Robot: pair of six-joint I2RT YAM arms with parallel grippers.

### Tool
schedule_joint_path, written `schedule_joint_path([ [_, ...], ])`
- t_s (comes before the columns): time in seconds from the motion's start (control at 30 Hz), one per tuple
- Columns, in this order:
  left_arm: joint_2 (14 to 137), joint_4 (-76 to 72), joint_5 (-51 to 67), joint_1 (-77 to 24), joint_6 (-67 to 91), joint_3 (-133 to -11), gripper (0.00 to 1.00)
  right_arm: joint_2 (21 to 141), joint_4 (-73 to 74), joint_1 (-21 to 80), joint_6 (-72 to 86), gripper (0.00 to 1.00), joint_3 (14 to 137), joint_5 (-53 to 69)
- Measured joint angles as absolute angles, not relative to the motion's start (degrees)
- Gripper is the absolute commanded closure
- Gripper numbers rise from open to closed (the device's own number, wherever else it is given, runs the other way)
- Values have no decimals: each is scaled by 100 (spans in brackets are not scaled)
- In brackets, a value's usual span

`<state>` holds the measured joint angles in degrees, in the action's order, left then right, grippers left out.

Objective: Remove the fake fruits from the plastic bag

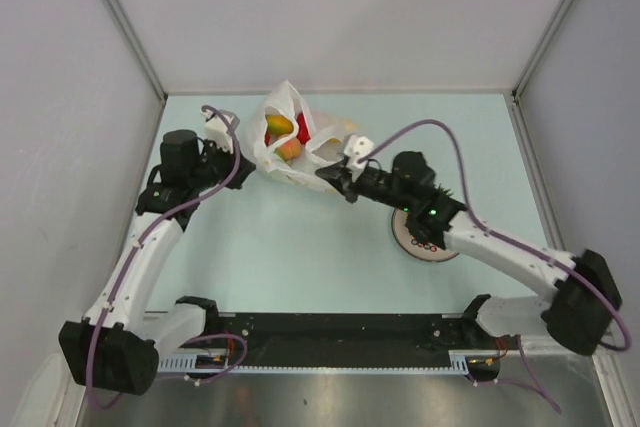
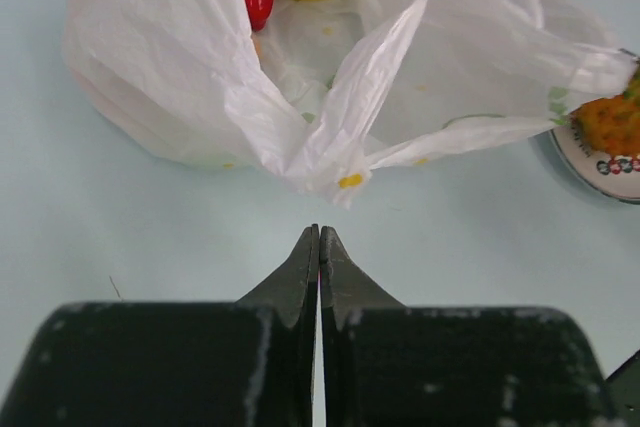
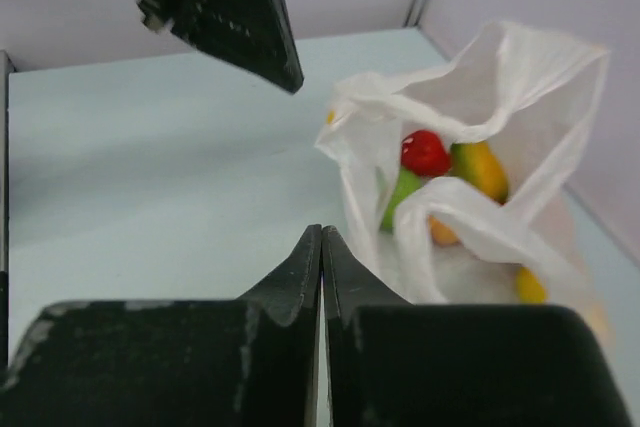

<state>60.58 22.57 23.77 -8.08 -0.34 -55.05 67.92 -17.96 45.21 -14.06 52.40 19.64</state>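
The plastic bag [image 1: 290, 137] lies open at the back of the table, white and crinkly. Inside it I see a red strawberry [image 3: 427, 152], a green fruit [image 3: 402, 197], a yellow-orange mango [image 3: 482, 169], a peach [image 3: 440, 233] and a yellow lemon [image 3: 530, 285]. An orange pineapple [image 2: 610, 122] sits on the plate [image 2: 600, 165], outside the bag. My left gripper [image 2: 320, 233] is shut and empty, just short of the bag's [image 2: 330, 87] near fold. My right gripper [image 3: 321, 233] is also shut with nothing in it, its tip beside the bag's [image 3: 470, 97] right edge.
The round white plate [image 1: 432, 247] lies right of centre, partly under my right arm. My left gripper's fingers [image 3: 245, 17] hang at the top of the right wrist view, across the bag from my right gripper [image 1: 327, 180]. Grey walls close in the table.
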Motion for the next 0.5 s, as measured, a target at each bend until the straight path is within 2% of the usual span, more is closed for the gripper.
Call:
schedule_joint_path([
  [0.03,5946,2265,2408,-805,1,-5505,98,7124,-1927,4668,-1334,94,5273,1844],
  [0.07,5837,2268,2434,-799,12,-5505,88,7432,-2036,4762,-1247,92,5310,1715],
  [0.1,5732,2287,2469,-792,21,-5505,61,7706,-2147,4825,-1175,88,5336,1577],
  [0.17,5564,2296,2598,-768,25,-5505,42,8167,-2265,4853,-1028,77,5413,1243],
  [0.2,5505,2287,2696,-760,64,-5505,32,8320,-2294,4845,-976,66,5461,1109],
  [0.3,5498,2209,2998,-757,183,-5546,27,8744,-2324,4753,-777,62,5690,709],
  [0.5,6462,2062,3127,-950,78,-6333,27,8991,-2526,4488,-679,62,5983,342],
])
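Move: Inside the bag, the peach lies about 19 cm ahead of the right hand, 12 cm to its left and 26 cm below. Some 6 cm beyond the peach sit the red pepper, 4 cm to its right, and the mango, 3 cm to its left. From the left hand the peach is about 14 cm ahead and 4 cm right; the bag's near corner is nearer, 8 cm ahead, 2 cm right and 10 cm down. Reaching over the bag's near side towards the fruits, the right hand goes forward about 10 cm, dipping nearly as far before easing up slightly, while turning clockwise and parting its fingers about a third. The left hand rises about 5 cm, edging back, then forward and rightward, and spreads its shut fingers wide above the bag's near corner. ##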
